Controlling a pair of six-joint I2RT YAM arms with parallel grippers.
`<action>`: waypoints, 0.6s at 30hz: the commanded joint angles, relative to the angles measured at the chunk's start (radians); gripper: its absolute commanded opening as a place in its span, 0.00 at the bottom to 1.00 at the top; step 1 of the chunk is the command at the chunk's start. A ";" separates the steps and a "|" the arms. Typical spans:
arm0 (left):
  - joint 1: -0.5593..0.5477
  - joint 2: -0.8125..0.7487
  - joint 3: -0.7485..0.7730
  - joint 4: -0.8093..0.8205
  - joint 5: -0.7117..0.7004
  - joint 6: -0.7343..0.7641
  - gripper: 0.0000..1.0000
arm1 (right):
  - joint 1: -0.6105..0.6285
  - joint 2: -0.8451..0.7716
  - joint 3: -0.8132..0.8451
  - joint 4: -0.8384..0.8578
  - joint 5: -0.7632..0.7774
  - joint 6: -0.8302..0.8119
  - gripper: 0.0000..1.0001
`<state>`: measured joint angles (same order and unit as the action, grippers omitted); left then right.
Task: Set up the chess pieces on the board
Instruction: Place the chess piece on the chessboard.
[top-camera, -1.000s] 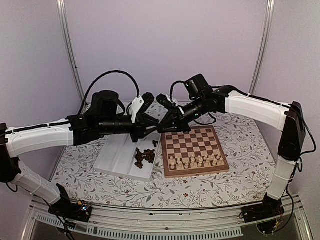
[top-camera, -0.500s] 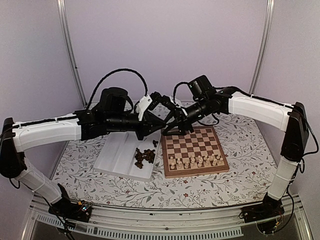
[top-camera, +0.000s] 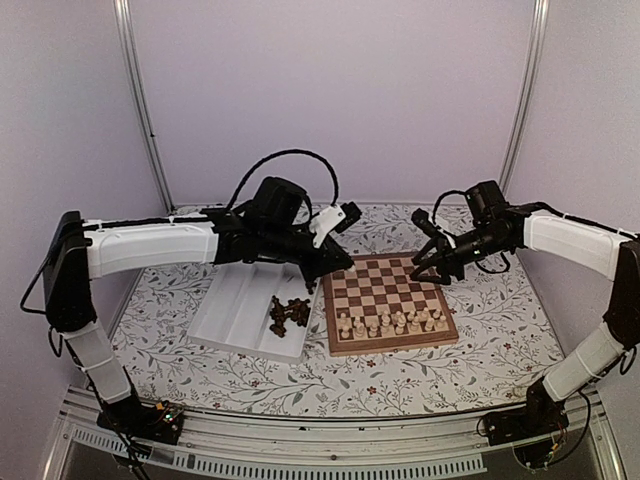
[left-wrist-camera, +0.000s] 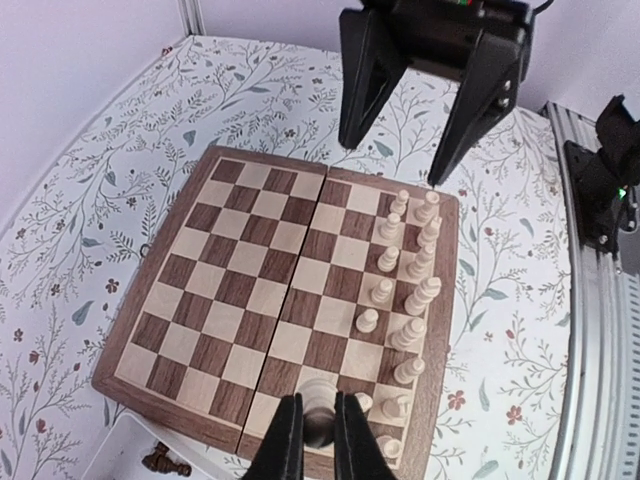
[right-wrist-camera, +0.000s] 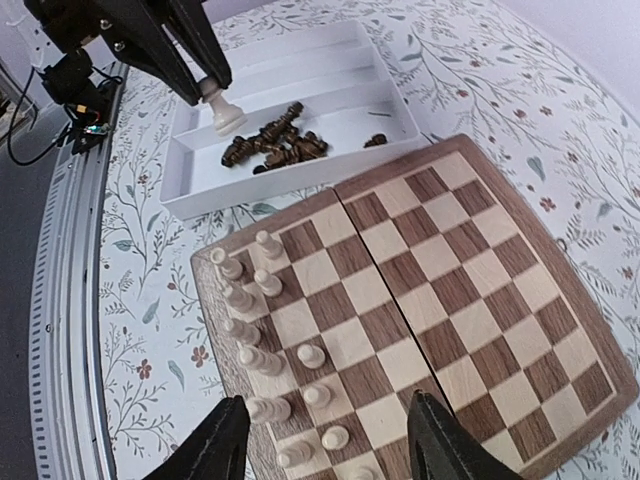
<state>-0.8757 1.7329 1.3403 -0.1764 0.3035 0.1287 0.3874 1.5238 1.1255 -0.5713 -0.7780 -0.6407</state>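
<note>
The board (top-camera: 395, 280) lies at mid table with several cream chess pieces (top-camera: 390, 322) in its two near rows. My left gripper (top-camera: 345, 268) hangs over the board's left edge. In the left wrist view the left gripper (left-wrist-camera: 319, 410) is shut on a cream pawn (left-wrist-camera: 318, 392) above the board (left-wrist-camera: 240, 270). My right gripper (top-camera: 428, 262) hovers over the board's far right part. Seen from the right wrist, the right gripper (right-wrist-camera: 330, 445) is open and empty above the cream pieces (right-wrist-camera: 250, 310). Several dark pieces (top-camera: 288, 314) lie in the tray.
The white two-compartment tray (top-camera: 235, 305) sits left of the board, close to its edge, with the dark pieces (right-wrist-camera: 275, 145) in its right compartment. A floral cloth (top-camera: 490, 340) covers the table. Metal rails (top-camera: 330, 440) run along the near edge.
The two grippers met above the board's far left corner. The right one opened and drew back to the right. The left one closed on the cream pawn and shifted over the board.
</note>
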 joint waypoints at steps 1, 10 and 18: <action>-0.028 0.097 0.117 -0.137 -0.003 0.052 0.09 | -0.074 -0.085 -0.073 0.071 0.022 0.002 0.56; -0.084 0.320 0.328 -0.323 -0.050 0.094 0.09 | -0.090 -0.055 -0.071 0.091 0.079 0.012 0.56; -0.121 0.446 0.450 -0.396 -0.065 0.113 0.09 | -0.092 -0.066 -0.086 0.093 0.092 0.012 0.57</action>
<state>-0.9764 2.1342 1.7203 -0.5037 0.2527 0.2173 0.2996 1.4677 1.0508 -0.4988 -0.7044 -0.6392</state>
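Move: The white pawn is already in the left fingers; its goal, the empty third square from the left in the pawn row, lies about 6 cm right, 2 cm back and 17 cm below. In that row the second-file pawn stands some 3 cm right of the left hand and 2 cm back, the fourth-file pawn about 9 cm right and 2 cm back. From the empty right hand the square lies about 6 cm left, 3 cm back and 14 cm below. Bring the left gripper down about 10 cm and some 6 cm to the right, towards the gap between the standing pawns, keeping the fingers shut on the white pawn and tipping them roughly 20 degrees steeper. Meanwhile draw the open, empty right gripper about 4 cm right and 2 cm forward, clear of the lowering hand. ##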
